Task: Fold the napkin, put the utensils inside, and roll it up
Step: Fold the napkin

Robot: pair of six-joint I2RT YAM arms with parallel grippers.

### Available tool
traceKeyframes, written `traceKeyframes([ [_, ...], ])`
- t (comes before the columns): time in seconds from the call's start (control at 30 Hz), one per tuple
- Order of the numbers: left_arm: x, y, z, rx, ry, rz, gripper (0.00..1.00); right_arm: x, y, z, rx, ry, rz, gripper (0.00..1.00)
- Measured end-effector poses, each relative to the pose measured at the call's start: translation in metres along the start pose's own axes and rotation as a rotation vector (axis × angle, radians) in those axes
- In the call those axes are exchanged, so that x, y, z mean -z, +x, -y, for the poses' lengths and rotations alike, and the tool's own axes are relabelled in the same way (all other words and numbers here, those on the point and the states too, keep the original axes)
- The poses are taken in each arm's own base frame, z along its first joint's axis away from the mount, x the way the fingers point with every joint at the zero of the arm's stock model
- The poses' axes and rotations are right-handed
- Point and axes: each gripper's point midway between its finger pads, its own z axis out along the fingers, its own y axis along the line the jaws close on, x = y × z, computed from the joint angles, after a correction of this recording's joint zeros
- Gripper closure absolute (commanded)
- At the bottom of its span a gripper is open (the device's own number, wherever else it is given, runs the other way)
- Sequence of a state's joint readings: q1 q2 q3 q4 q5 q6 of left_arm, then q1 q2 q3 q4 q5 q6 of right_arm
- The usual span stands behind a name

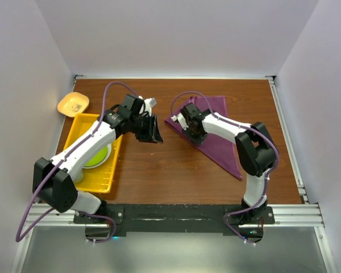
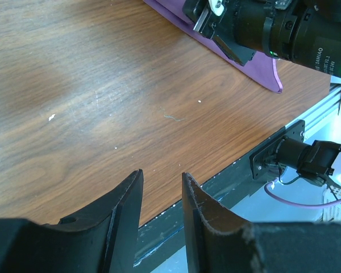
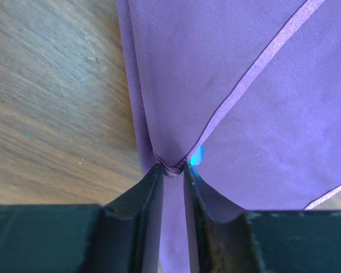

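The plum-purple napkin point(image 1: 219, 151) lies on the right half of the wooden table, folded into a long triangle. My right gripper point(image 1: 194, 135) is down at its left edge. In the right wrist view the gripper point(image 3: 173, 168) is shut on a small pinch of the napkin point(image 3: 216, 85), with hemmed edges fanning out from the tips. My left gripper point(image 1: 152, 135) hovers over bare wood to the left of the napkin. Its jaws point(image 2: 162, 173) stand open with nothing between them. The napkin's edge point(image 2: 261, 77) shows far off in that view. No utensils show in any view.
A yellow tray point(image 1: 82, 122) with a green plate point(image 1: 99, 154) in it stands on the left, under my left arm. A small yellow dish point(image 1: 73, 103) sits behind it. The right arm's wrist point(image 2: 273, 28) shows in the left wrist view, over the napkin.
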State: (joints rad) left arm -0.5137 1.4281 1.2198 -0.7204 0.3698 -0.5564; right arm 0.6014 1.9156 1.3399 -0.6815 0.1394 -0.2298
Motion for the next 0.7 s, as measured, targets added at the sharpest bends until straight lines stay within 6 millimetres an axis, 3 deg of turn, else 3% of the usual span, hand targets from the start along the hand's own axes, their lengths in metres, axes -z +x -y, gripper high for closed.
traceKeyframes([
  [0.07, 0.000, 0.000, 0.000, 0.002, 0.000, 0.001, 0.62, 0.001, 0.000, 0.000, -0.001, 0.000, -0.002, 0.89],
  [0.1, 0.001, -0.001, -0.001, 0.002, -0.001, 0.003, 0.62, 0.001, 0.000, 0.000, -0.002, 0.001, -0.002, 0.99],
  [0.13, 0.001, -0.001, -0.001, 0.002, 0.000, 0.003, 0.62, 0.001, -0.001, 0.001, -0.003, 0.002, -0.001, 1.00],
  [0.33, 0.001, -0.001, 0.000, 0.002, 0.001, 0.004, 0.62, 0.005, 0.001, 0.004, -0.008, 0.022, -0.011, 1.00],
  [0.7, 0.005, 0.002, 0.000, 0.000, 0.004, 0.011, 0.62, 0.030, -0.002, 0.025, -0.033, 0.138, 0.020, 1.00],
])
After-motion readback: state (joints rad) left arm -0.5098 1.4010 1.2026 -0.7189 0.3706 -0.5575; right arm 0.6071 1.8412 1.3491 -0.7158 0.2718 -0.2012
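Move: The folded-over corner of the napkin is right at the right hand's fingertips, about 1 cm below the hand point. The blue utensil handle peeks out from under that flap about 2 cm ahead. The napkin's near right end lies roughly 15 cm back and 16 cm to the right; its left end is some 9 cm ahead and 13 cm left. From the waiting left hand, the corner is about 8 cm ahead, 16 cm right and 15 cm below. Staying almost in place at first, the right hand shuts its fingers the rest of the way, pinching the napkin's folded-over corner. Then it draws the corner up by about 3 cm, drifting some 1.5 cm to the right, with the wrist tilting only a few degrees and the grip kept closed. ##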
